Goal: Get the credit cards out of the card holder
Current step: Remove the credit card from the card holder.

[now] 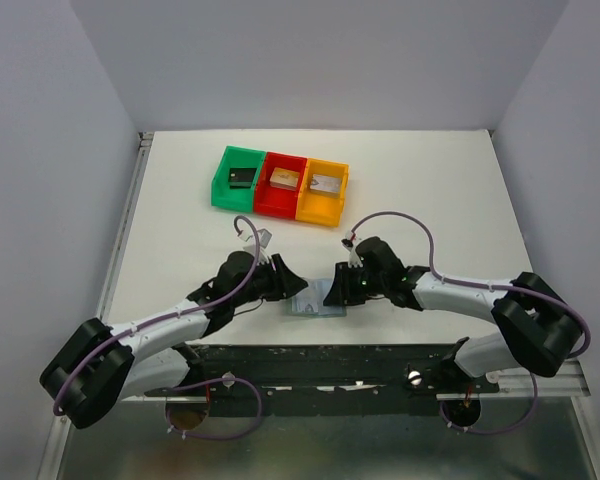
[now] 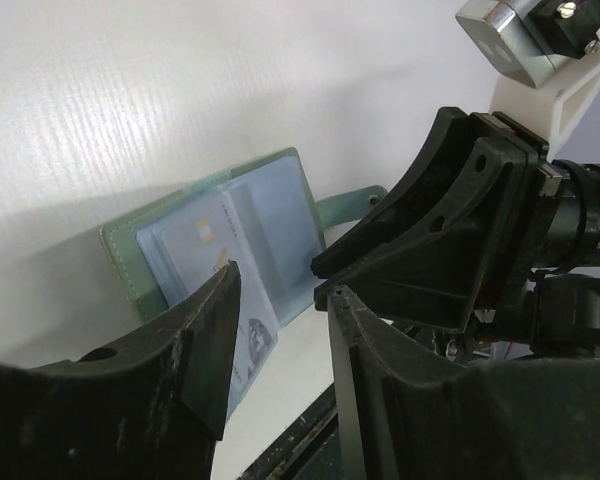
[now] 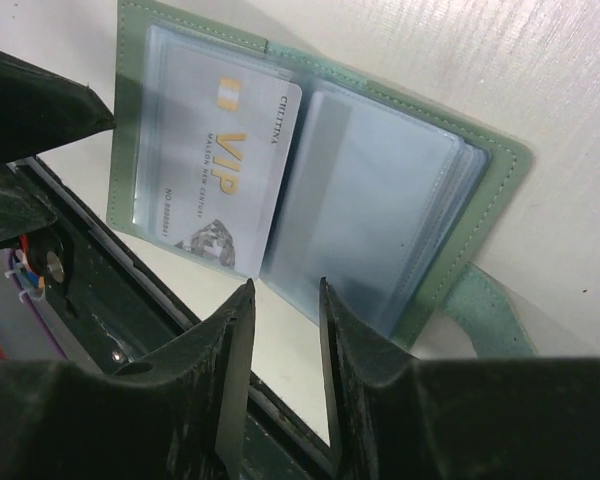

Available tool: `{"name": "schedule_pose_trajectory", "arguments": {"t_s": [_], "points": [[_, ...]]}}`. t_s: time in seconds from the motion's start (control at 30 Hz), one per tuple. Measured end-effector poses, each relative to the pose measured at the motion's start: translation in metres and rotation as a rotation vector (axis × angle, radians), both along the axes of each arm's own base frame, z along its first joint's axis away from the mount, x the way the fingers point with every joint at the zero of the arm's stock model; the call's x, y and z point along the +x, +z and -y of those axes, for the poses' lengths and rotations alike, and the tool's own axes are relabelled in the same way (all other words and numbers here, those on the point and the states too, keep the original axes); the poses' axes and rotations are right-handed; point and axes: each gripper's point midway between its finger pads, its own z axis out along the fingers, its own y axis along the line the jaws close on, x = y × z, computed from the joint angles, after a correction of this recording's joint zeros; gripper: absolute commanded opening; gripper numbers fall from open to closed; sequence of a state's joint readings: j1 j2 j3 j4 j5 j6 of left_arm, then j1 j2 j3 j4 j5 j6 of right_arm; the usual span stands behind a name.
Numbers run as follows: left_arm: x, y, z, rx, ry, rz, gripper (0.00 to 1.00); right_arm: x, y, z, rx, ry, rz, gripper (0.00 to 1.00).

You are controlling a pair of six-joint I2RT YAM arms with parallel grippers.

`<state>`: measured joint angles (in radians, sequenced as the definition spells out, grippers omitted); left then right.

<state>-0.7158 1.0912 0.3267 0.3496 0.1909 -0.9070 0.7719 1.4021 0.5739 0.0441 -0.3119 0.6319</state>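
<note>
The card holder (image 1: pixel 311 304) lies open near the table's front edge, between my two grippers. It has a grey-green cover (image 3: pixel 503 185) and pale blue clear pockets. One pale silvery credit card (image 3: pixel 225 170) marked VIP sits in the left pocket, its lower corner sticking out. The same card (image 2: pixel 202 238) shows in the left wrist view, inside the holder (image 2: pixel 120 255). My left gripper (image 2: pixel 282 285) is open above the holder's left part, nothing between its fingers. My right gripper (image 3: pixel 285 285) is open at the holder's near edge by the spine, also empty. The strap tab (image 3: pixel 480 305) points right.
Green (image 1: pixel 220 190), red (image 1: pixel 270 206) and orange (image 1: pixel 318 212) bins stand in a row at the back, each with a small block inside. The table's dark front rail (image 1: pixel 330 355) runs just below the holder. The two grippers' fingers are close together over the holder.
</note>
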Motion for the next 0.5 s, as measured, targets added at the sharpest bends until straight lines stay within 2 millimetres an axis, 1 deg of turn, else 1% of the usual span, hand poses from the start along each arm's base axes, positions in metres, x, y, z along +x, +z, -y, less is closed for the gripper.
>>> {"name": "schedule_pose_trajectory", "arguments": {"t_s": [0.17,0.4,0.47,0.5], "points": [[0.000,-0.014,-0.005,0.043,0.020,-0.032,0.50,-0.002,-0.004,0.001,-0.005,-0.004,-0.010,0.39],[-0.006,-0.056,-0.026,0.164,0.076,-0.135,0.50,-0.004,-0.009,0.005,-0.018,-0.008,-0.016,0.39],[-0.007,-0.066,-0.033,0.188,0.093,-0.163,0.50,-0.004,-0.010,0.006,-0.020,-0.010,-0.015,0.38],[-0.006,-0.067,-0.034,0.187,0.102,-0.170,0.50,-0.004,-0.010,0.006,-0.021,-0.011,-0.014,0.38]]}}
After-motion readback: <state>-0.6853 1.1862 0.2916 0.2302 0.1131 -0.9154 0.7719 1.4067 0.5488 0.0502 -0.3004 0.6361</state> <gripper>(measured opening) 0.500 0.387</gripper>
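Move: The VIP card, in the sleeve of the card holder's left flap, lies almost straight below the left hand, about 6 cm down and 1 cm to its left. The flap's outer edge is some 4 cm left and 1 cm back of the left hand, with the empty right sleeve about 6 cm right, level fore and aft. From the right hand the card is roughly 6 cm left, 1 cm ahead and 2 cm lower. Onto the card holder's left flap, towards its outer edge, the left hand sinks about 6.5 cm while swinging some 3 cm to its left, tilting about 15 degrees with its finger gap unchanged; its fingertips reach the flap beside the VIP card and press it down. The right hand settles about 1 cm lower at the right sleeve, fingers still partly open. ##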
